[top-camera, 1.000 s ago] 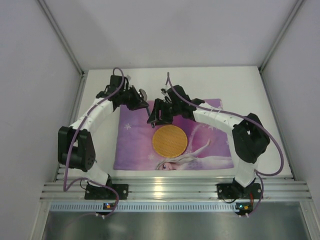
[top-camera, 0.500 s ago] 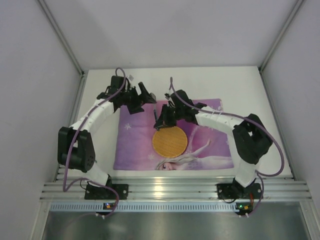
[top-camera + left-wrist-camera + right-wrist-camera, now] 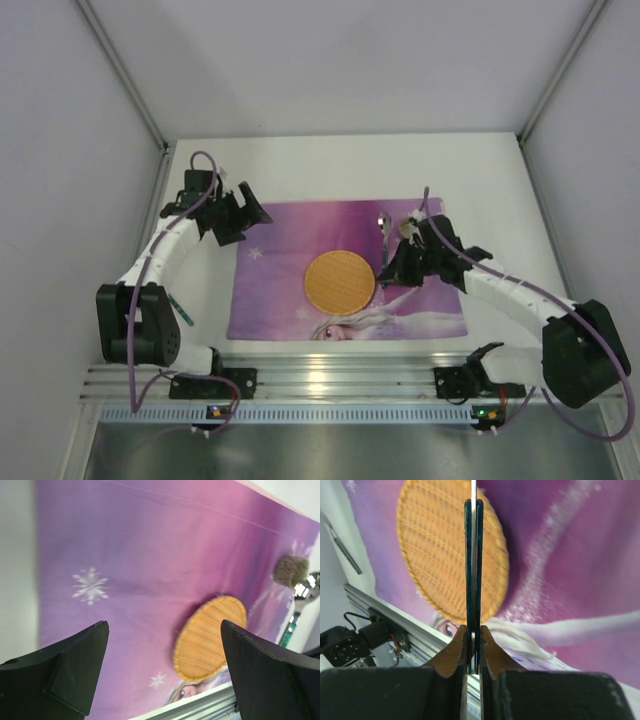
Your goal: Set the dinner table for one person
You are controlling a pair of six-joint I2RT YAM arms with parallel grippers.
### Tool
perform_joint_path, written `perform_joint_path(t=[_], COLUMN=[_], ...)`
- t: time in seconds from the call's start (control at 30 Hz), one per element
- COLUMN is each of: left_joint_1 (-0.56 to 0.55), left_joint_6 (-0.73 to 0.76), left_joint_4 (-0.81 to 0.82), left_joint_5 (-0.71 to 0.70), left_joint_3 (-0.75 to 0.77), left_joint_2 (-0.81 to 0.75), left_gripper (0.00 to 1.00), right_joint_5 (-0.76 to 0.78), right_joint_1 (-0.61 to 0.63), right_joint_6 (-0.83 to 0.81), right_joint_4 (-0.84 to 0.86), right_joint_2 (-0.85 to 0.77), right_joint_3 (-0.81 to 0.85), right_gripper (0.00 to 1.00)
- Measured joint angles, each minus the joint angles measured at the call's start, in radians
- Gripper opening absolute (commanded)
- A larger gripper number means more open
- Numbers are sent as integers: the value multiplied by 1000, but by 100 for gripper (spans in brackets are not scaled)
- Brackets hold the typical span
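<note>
The dinner table (image 3: 470, 170) is the white top under a purple placemat (image 3: 280, 300) with a cartoon girl. A round woven orange mat (image 3: 339, 280) lies on the placemat's middle. My right gripper (image 3: 392, 266) is shut on a green-handled spoon (image 3: 384, 222) just right of the woven mat. In the right wrist view the handle (image 3: 472, 555) stands edge-on, pinched in my right gripper (image 3: 472, 636) above the woven mat (image 3: 435, 550). My left gripper (image 3: 250, 213) hangs open and empty over the placemat's far-left corner. The left wrist view shows my left gripper (image 3: 164, 640) wide open.
A thin dark utensil (image 3: 178, 305) lies on the white table left of the placemat, beside the left arm. Grey walls close in three sides. An aluminium rail (image 3: 340, 380) with both arm bases runs along the near edge.
The left gripper opened, let go of the spoon and drew back to the left. The right gripper shut on the spoon and carried it right, past the woven mat.
</note>
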Motion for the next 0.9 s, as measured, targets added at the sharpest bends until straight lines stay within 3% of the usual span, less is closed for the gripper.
perform_joint_path(t=[0.2,0.47,0.5,0.53,0.63,0.73,0.9], left_joint_1=[154,193,196,200,208,218,240], left_joint_6=[55,84,84,85,84,82,77], left_joint_4=[-60,-129,-135,-139,-157,-180,-204], left_joint_5=[-32,-101,-114,-128,-187,-250,-314], left_joint_3=[-105,-140,-140,-141,-141,-141,-141], left_joint_2=[-14,-39,-45,-50,-61,-64,-65], left_gripper=[98,98,98,98,98,98,98], right_joint_5=[5,5,5,7,24,57,116], right_joint_1=[-38,-48,-49,-49,-50,-51,-52], right_joint_6=[-24,-63,-68,-73,-92,-106,-120], right_joint_4=[-53,-105,-112,-119,-158,-208,-300], right_joint_2=[-53,-45,-42,-35,-19,-16,-17], right_joint_3=[-108,-154,-154,-154,-153,-152,-125], right_gripper=[0,0,5,22,38,45,48])
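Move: The right hand grips the spoon by its handle; the bare cloth it is bound for, right of the plate, is level with it fore and aft, about 5 cm right and 9 cm down. From that hand the plate is some 10 cm left and the cup 11 cm ahead, 6 cm right. The empty left hand has the fork 16 cm back, 20 cm left and 14 cm below, and the plate 12 cm back, 18 cm right. Right, back and down by about 7 cm each way, the right hand takes the spoon away from the plate to the cloth nearer the robot than the cup, its fingers tipping steeper, then opens about halfway and lets the handle go. Meanwhile the left hand, staying wide open, swings some 13 cm left, back and down towards the fork, its fingers also steepening and turning counter-clockwise. ##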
